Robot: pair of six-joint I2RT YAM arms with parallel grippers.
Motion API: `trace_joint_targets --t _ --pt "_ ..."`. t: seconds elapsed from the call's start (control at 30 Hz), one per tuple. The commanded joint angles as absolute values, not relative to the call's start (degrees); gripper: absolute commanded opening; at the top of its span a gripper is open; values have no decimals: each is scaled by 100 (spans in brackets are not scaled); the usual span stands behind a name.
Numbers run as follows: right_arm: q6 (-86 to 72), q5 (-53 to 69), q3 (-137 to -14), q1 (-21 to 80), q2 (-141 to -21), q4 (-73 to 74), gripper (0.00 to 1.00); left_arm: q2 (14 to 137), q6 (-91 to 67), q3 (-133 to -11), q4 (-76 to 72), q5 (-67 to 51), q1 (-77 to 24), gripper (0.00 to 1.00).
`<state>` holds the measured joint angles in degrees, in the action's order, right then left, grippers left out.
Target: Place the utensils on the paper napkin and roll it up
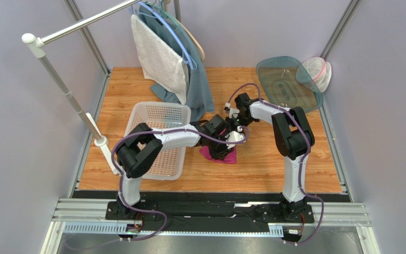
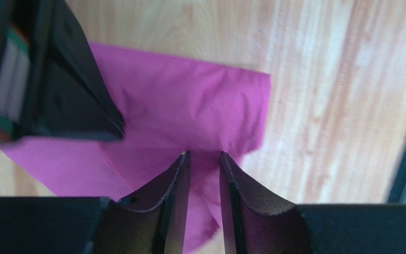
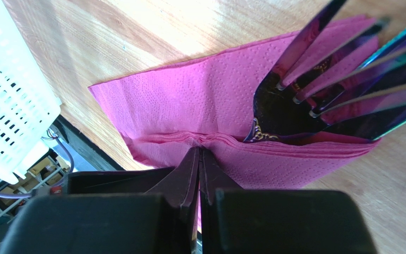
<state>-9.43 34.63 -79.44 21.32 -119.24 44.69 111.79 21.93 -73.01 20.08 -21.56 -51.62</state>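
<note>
The paper napkin [image 1: 227, 157] lies folded on the wooden table, a magenta-pink sheet under both grippers. In the right wrist view the napkin [image 3: 189, 106] is folded over shiny purple utensils [image 3: 316, 90], whose fork tines stick out at the upper right. My right gripper [image 3: 199, 151] is shut on the napkin's near folded edge. In the left wrist view the napkin [image 2: 189, 100] spreads below my left gripper [image 2: 205, 156], whose jaws stand a narrow gap apart over a crease, gripping nothing. The black body of the right gripper [image 2: 57, 90] fills that view's upper left. From above, the left gripper [image 1: 220, 144] and right gripper [image 1: 236, 138] meet over the napkin.
A white basket [image 1: 160, 114] stands left of the napkin, under the left arm, and shows as the basket [image 3: 4, 106] in the right wrist view. A grey-white towel [image 1: 160, 58] and a teal cloth [image 1: 200, 87] hang at the back. A teal lid [image 1: 287, 82] lies back right.
</note>
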Motion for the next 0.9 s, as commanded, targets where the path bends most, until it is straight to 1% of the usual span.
trace_joint_targets --t 0.0,0.1,0.13,0.17,0.2,0.23,0.27,0.33,0.5,0.57,0.63,0.8,0.87 --pt "-712 2681 -7603 2206 -12155 4210 2 10416 1048 -7268 2522 -2268 -5028 37" --pt "-729 2654 -7550 2197 -12129 4166 2 10134 169 -7120 2575 -2083 -4843 42" --pt "-747 2628 -7550 2206 -12120 4166 2 10064 36 -7041 2532 -2048 -4773 47" --pt "-799 2567 -7532 2197 -12120 4166 1 9942 -417 -6962 2462 -2004 -4642 48" --pt "-835 2540 -7497 2197 -12111 4131 0 9880 -570 -6857 2400 -1934 -4615 54" --pt "-878 2531 -7488 2189 -12111 4113 0 9835 -684 -6690 2330 -1812 -4597 56" --pt "-975 2488 -7471 2162 -12111 4113 0 9809 -955 -6654 2347 -1358 -4588 58" --pt "-1089 2426 -7445 2136 -12120 4104 0 9870 -1421 -6697 2469 -803 -4588 58" --pt "-1388 2338 -7436 2074 -12138 4052 0 10107 -2056 -6846 2680 -414 -4588 58" --pt "-1397 2312 -7427 2065 -12129 4017 0 10308 -2355 -6926 2830 -203 -4570 61" --pt "-1424 2312 -7444 2065 -12138 4017 0 10414 -2643 -6926 2848 -246 -4475 63" --pt "-1433 2303 -7444 2065 -12146 4025 0 10670 -2970 -6820 2708 -500 -4228 64" --pt "-1450 2303 -7453 2065 -12155 4008 0 10766 -3041 -6794 2549 -834 -4149 64"
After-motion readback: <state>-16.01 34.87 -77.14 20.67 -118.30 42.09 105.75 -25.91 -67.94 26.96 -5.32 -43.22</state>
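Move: The loose left corner of the napkin lies about 8 cm left of the left hand, 3 cm ahead and 1 cm or so lower. The basket's middle is some 25 cm to this hand's left and 7 cm ahead; the utensils stick out of the fold roughly 11 cm ahead and 6 cm to its right. From the right hand, shut on the folded edge, that corner is about 11 cm left and 2 cm back. Leftward and slightly forward, in an arc that rises about 5 cm and sinks again, the left hand leaves the folded part beside the right fingertips and comes down at the napkin's left corner. On the way it turns some 55 degrees counter-clockwise and its fingers spread wider, to either side of the corner's end. The right hand stays, keeping its closed fingertips on the folded layers. ##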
